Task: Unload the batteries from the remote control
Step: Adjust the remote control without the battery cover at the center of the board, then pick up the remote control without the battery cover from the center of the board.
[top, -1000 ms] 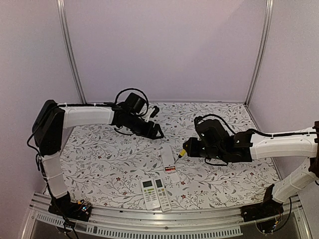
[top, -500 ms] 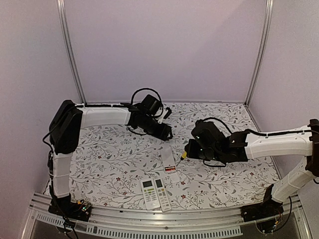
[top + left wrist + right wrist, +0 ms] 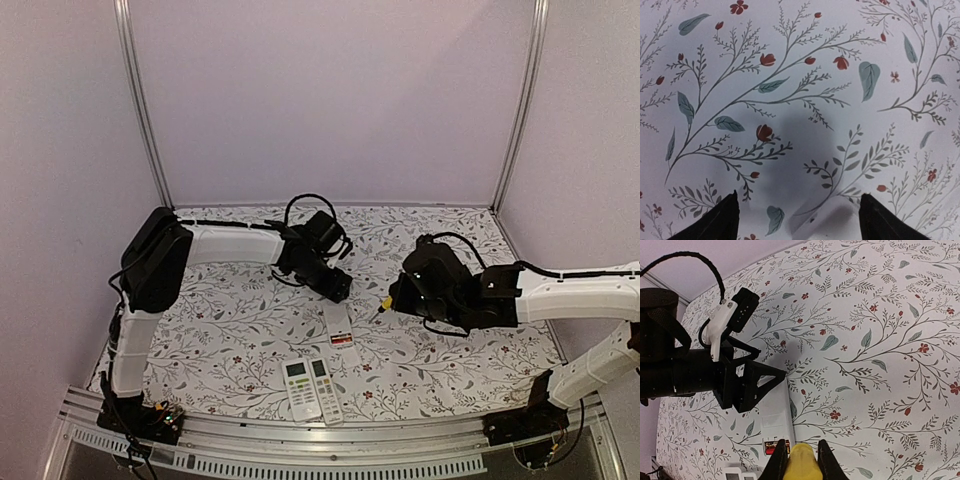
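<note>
A white remote control (image 3: 338, 322) lies face down in the middle of the table, its battery bay open at the near end. Red-orange batteries (image 3: 343, 341) sit in that bay, also seen as batteries (image 3: 773, 446) in the right wrist view. My left gripper (image 3: 337, 289) hovers open over the remote's far end; a white corner of the remote (image 3: 836, 221) shows between its fingers (image 3: 720, 222). My right gripper (image 3: 800, 442) is shut on a yellow-handled screwdriver (image 3: 802, 464), held just right of the remote (image 3: 774, 412), near the bay.
Two more white remotes (image 3: 299, 387) (image 3: 326, 386) lie face up side by side near the front edge. The floral tablecloth (image 3: 220, 320) covers the table. Metal posts (image 3: 140, 110) and pale walls close in the back and sides.
My left arm has swung right and nearer, bringing its gripper from the back left to the remote's far end. My right gripper with the screwdriver has drawn back a little to the right.
</note>
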Available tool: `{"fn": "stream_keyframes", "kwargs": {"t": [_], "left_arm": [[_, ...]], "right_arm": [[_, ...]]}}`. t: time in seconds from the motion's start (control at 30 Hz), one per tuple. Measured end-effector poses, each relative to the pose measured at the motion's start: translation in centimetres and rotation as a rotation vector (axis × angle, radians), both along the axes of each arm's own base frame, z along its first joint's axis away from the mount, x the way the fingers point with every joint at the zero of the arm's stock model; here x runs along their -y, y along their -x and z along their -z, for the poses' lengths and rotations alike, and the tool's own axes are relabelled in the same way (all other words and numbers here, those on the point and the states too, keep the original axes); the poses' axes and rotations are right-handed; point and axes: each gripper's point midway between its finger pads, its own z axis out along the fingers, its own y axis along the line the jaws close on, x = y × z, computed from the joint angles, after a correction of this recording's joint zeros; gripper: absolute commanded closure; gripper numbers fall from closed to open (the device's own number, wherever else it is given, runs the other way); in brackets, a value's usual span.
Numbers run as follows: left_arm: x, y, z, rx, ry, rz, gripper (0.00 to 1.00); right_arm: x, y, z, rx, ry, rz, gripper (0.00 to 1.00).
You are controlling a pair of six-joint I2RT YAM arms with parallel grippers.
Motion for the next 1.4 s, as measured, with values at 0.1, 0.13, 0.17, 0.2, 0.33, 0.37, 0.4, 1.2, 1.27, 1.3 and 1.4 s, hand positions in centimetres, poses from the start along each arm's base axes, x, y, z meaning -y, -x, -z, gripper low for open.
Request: {"fn": "stream_keyframes", "kwargs": {"t": [0.1, 0.13, 0.17, 0.2, 0.33, 0.37, 0.4, 1.2, 1.27, 1.3, 1.4], "left_arm": [[-0.2, 0.0, 0.5, 0.009, -0.037, -0.001, 0.17], [-0.1, -0.1, 0.6, 0.016, -0.047, 0.001, 0.17], [-0.2, -0.1, 0.7, 0.023, -0.06, 0.002, 0.17], [-0.2, -0.2, 0.9, 0.027, -0.069, 0.003, 0.18], [-0.7, -0.1, 1.2, 0.052, -0.099, 0.006, 0.18], [-1.0, 0.0, 1.2, 0.062, -0.103, 0.008, 0.18], [-1.3, 0.2, 1.2, 0.065, -0.107, 0.01, 0.18], [-1.8, 6.8, -2.6, 0.022, 0.053, 0.246, 0.16], [-1.3, 7.3, -2.5, 0.023, 0.054, 0.271, 0.16], [-1.1, 7.5, -2.4, 0.026, 0.054, 0.28, 0.15], [-0.8, 8.5, -1.9, 0.028, 0.04, 0.309, 0.14]], "right_arm": [[0.2, 0.0, -0.1, 0.005, 0.0, 0.008, 1.0], [0.2, 0.0, 0.0, 0.004, 0.003, 0.008, 1.0], [0.3, 0.0, 0.1, 0.002, 0.005, 0.008, 1.0], [0.3, 0.0, 0.2, 0.001, 0.006, 0.009, 1.0], [0.4, 0.1, 0.4, -0.001, 0.007, 0.01, 1.0], [0.4, 0.1, 0.4, -0.001, 0.007, 0.01, 1.0], [0.4, 0.1, 0.4, -0.001, 0.007, 0.01, 1.0], [1.3, 0.0, -0.9, 0.037, -0.025, 0.046, 1.0], [1.5, 0.0, -0.8, 0.039, -0.022, 0.052, 1.0], [1.6, 0.0, -0.7, 0.039, -0.022, 0.055, 1.0], [1.8, 0.0, -0.8, 0.042, -0.024, 0.06, 1.0]]}}
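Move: The open remote lies lengthwise just behind the left hand, its plain far end between the open fingers. Its middle is about 6 cm back, straight in line and some 2 cm lower, with the battery bay at the near end. The loose battery cover is about 16 cm back and 2 cm right of this hand. The narrow remote is roughly 26 cm back and 3 cm left. From the right hand, the open remote's middle is about 10 cm left, 4 cm ahead and 14 cm down. Pushing the open remote's far end round with its spread fingers, the left hand sinks about a centimetre, sweeps some 4 cm left, then draws back. It then rises 3–4 cm, comes back right over the plain end and keeps drawing back, about 8 cm in all, the wrist turning nearly 20 degrees clockwise. The right hand keeps hold of the screwdriver and eases about 2 cm right, away from the remote. ##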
